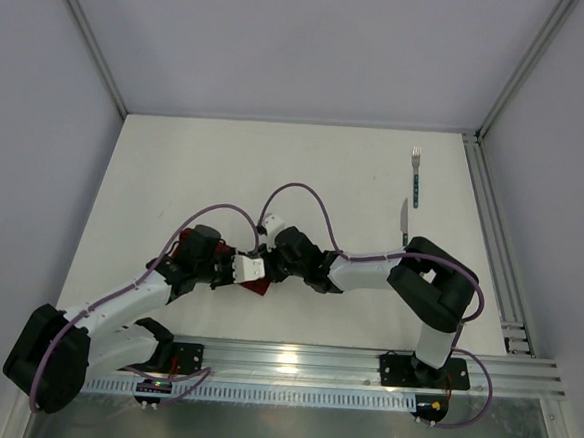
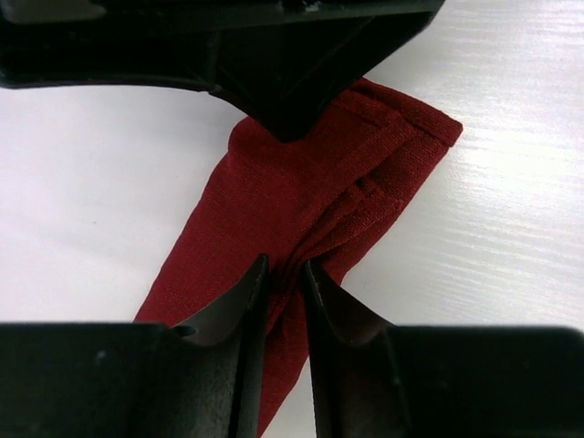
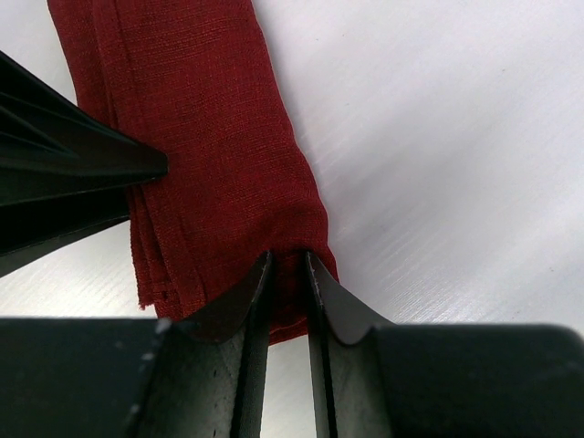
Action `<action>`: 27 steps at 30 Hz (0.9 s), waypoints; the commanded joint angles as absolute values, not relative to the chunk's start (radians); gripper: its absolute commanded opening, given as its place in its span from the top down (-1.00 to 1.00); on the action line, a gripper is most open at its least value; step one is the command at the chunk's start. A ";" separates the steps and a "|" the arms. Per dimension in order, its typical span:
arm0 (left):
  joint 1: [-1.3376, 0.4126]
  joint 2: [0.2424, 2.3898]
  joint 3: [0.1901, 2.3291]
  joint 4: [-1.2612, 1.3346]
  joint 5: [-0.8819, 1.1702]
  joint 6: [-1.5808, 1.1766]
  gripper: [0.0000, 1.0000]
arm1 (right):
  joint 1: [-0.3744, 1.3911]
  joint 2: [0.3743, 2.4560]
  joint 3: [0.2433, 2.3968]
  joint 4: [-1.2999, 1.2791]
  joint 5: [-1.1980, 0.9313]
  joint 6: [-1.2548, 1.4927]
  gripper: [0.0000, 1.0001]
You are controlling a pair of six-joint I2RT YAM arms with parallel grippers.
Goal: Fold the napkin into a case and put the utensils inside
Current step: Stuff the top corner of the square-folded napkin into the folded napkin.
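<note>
The dark red napkin [image 1: 257, 288] lies folded into a narrow strip near the table's front, mostly hidden under both wrists in the top view. In the left wrist view the napkin [image 2: 301, 182] bunches into pleats between the tips of my left gripper [image 2: 285, 269], which is shut on it. My right gripper [image 3: 287, 260] is shut on one end of the napkin [image 3: 210, 109]. The two grippers [image 1: 251, 270] [image 1: 274, 265] meet tip to tip over the cloth. The fork [image 1: 414, 175] and the knife [image 1: 405, 222] lie end to end at the right, apart from the cloth.
An aluminium rail [image 1: 501, 244] runs along the table's right edge, close to the utensils. Another rail [image 1: 292, 359] carries the arm bases at the front. Purple cables [image 1: 304, 192] arch above both wrists.
</note>
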State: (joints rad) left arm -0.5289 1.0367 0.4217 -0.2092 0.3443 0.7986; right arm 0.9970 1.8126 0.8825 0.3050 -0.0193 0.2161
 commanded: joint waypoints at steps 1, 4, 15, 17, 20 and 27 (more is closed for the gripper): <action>-0.531 1.051 0.416 -0.232 0.361 0.847 0.53 | 0.996 1.807 0.885 0.276 -0.029 0.213 0.53; -0.531 1.060 0.411 -0.229 0.342 0.862 0.56 | 0.997 1.809 0.891 0.276 -0.028 0.215 0.53; -0.535 0.985 0.371 -0.129 0.287 0.816 1.00 | 0.997 1.715 0.900 0.258 -0.014 0.219 0.47; -0.535 0.988 0.371 -0.123 0.284 0.807 1.00 | 0.997 1.680 0.890 0.267 -0.017 0.227 0.47; -0.535 0.980 0.367 -0.104 0.284 0.784 1.00 | 0.996 1.655 0.884 0.281 -0.021 0.242 0.46; -0.535 0.977 0.364 -0.084 0.278 0.769 1.00 | 0.997 1.637 0.851 0.383 -0.035 0.319 0.56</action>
State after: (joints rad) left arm -0.5339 0.9943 0.3706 -0.1467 0.2836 0.7872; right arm 0.9974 1.6669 0.8780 0.2855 -0.0223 0.2634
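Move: The tucked corner at the mouth of the folded napkin lies practically at the left fingertips, about 1 cm to the right of the hand point and 1 cm below it. The napkin's short right end is some 6 cm to this hand's right and 2 cm back. From the right hand, whose fingertips rest on the napkin's far edge, that corner lies about 4 cm left and 2 cm back, the short right end roughly 4 cm back and 1 cm right. The left fingers, loosely parted over the fold mouth, press down a good centimetre while shutting fully to pinch the cloth of the tucked corner, then rise back and ease slightly forward, staying shut. Meanwhile the right hand holds still on the far edge, then lifts off straight up about 6 cm with barely any tilt, its fingers keeping their narrow gap. ##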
